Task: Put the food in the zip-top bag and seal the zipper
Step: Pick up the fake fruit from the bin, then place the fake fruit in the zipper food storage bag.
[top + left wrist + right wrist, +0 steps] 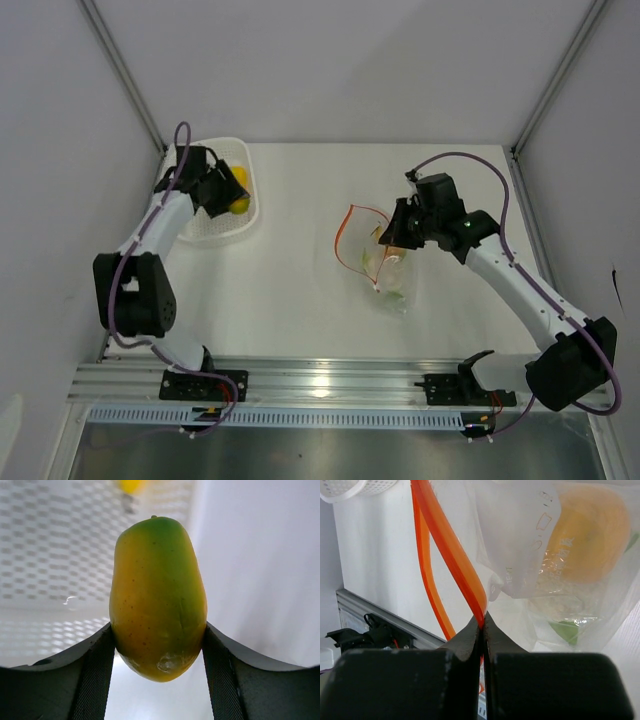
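Observation:
My left gripper [228, 192] hangs over the white basket and is shut on a yellow-green fruit [157, 600]; its fingers [97, 665] press on both sides of the fruit's lower end. Another yellow food [132, 485] lies in the basket behind it. The clear zip-top bag [388, 270] lies at the table's middle right with its mouth held open. Its orange-red zipper [455, 560] runs into my right gripper [483, 617], which is shut on the strip. Inside the bag I see an orange round fruit [592, 535] and a green piece [567, 630].
The white mesh basket [215, 232] stands at the table's back left against the side wall. An aluminium rail [330, 380] with the arm bases runs along the near edge. Walls close in the table on the left, right and back.

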Controlling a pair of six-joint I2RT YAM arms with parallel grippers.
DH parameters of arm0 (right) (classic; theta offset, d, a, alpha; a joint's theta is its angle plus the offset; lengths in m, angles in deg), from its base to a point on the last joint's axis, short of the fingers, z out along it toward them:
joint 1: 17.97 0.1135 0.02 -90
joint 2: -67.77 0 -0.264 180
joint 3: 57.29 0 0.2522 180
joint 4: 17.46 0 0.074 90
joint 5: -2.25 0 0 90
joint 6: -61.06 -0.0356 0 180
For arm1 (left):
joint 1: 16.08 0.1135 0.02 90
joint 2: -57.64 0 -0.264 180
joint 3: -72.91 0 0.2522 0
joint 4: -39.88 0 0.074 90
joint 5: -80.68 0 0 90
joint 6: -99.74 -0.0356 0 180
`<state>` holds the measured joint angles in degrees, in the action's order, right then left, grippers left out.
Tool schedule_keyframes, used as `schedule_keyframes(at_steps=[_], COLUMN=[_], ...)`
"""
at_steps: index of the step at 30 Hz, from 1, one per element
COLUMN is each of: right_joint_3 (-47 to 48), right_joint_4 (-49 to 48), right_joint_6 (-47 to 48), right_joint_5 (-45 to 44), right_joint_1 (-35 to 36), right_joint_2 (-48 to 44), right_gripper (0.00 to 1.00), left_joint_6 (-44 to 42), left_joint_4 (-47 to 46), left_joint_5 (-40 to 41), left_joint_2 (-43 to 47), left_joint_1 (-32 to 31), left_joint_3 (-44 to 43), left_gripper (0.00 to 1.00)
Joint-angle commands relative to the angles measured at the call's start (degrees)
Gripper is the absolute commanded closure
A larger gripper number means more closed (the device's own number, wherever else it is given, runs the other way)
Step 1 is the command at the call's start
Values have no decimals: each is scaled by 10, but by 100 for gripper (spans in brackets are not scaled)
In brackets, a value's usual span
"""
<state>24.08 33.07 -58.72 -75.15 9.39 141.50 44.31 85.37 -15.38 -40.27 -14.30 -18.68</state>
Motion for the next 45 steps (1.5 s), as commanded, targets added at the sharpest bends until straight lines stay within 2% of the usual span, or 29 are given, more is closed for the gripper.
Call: schedule_keyframes(at_steps=[1, 3, 7, 9, 11, 13, 16, 23, 32, 41, 42, 44, 45], right_joint_3=[30, 37, 41, 38, 38, 40, 39, 25, 10, -13, -9, -4, -1], right_joint_4=[20, 26, 29, 24, 22, 22, 20, 2, -20, -32, -33, -31, -30], right_joint_6=[0, -1, -4, -11, -17, -18, -17, -7, 10, -4, -6, -10, -11], right_joint_5=[-27, -28, -28, -27, -21, -21, -26, -42, -32, -28, -30, -35, -38], right_joint_1=[4, 5, 5, 5, 6, 5, 5, 5, 7, 9, 9, 9, 9], right_joint_2=[-8, -10, -15, -19, -23, -23, -31, -43, -68, -90, -91, -92, -92], right_gripper=[100, 100, 100, 100, 100, 100, 100, 100, 100, 100, 100, 100, 100], left_joint_6=[7, 4, 23, 44, 50, 41, 56, 105, 131, 158, 159, 155, 153], left_joint_4=[-91, -153, -234, -307, -343, -326, -280, -246, -149, -117, -116, -116, -118], left_joint_5=[-118, -177, -160, -172, -198, -199, -239, -297, -285, -242, -241, -239, -239], left_joint_2=[100, 151, 234, 258, 258, 241, 192, 120, 55, 18, 15, 17, 18], left_joint_1=[-61, -110, -226, -258, -301, -338, -359, -396, -417, -423, -423, -426, -426], left_joint_3=[66, 99, 171, 195, 190, 175, 131, 109, 27, -29, -24, -14, -8], left_gripper=[99, 99, 99, 99, 99, 100, 99, 99, 99, 99, 96, 82, 65])
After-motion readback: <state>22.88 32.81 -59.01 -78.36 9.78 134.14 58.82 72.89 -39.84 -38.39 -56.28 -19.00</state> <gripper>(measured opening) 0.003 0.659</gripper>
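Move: Over the near-right part of the bin, the left hand already holds the mango. The zip-top bag's open mouth lies about 35 cm to its right, 17 cm back and 5 cm higher. The yellow pear in the bin is some 11 cm ahead, directly in line and 11 cm below; the orange fruit inside the bag sits about 7 cm right of the mouth, 2 cm farther out and 10 cm lower. From the right hand, the mouth is roughly 5 cm left and 1 cm back. Sweeping right some 35 cm and back about 17, the left hand carries the mango out of the bin area in an arc, climbing 13 cm and then sinking about 6 at the bag, while swinging about 50 degrees clockwise so the fruit goes nose first into the mouth. Its grip stays unchanged. The right hand keeps pinching the zipper edge and rises about 3 cm. ##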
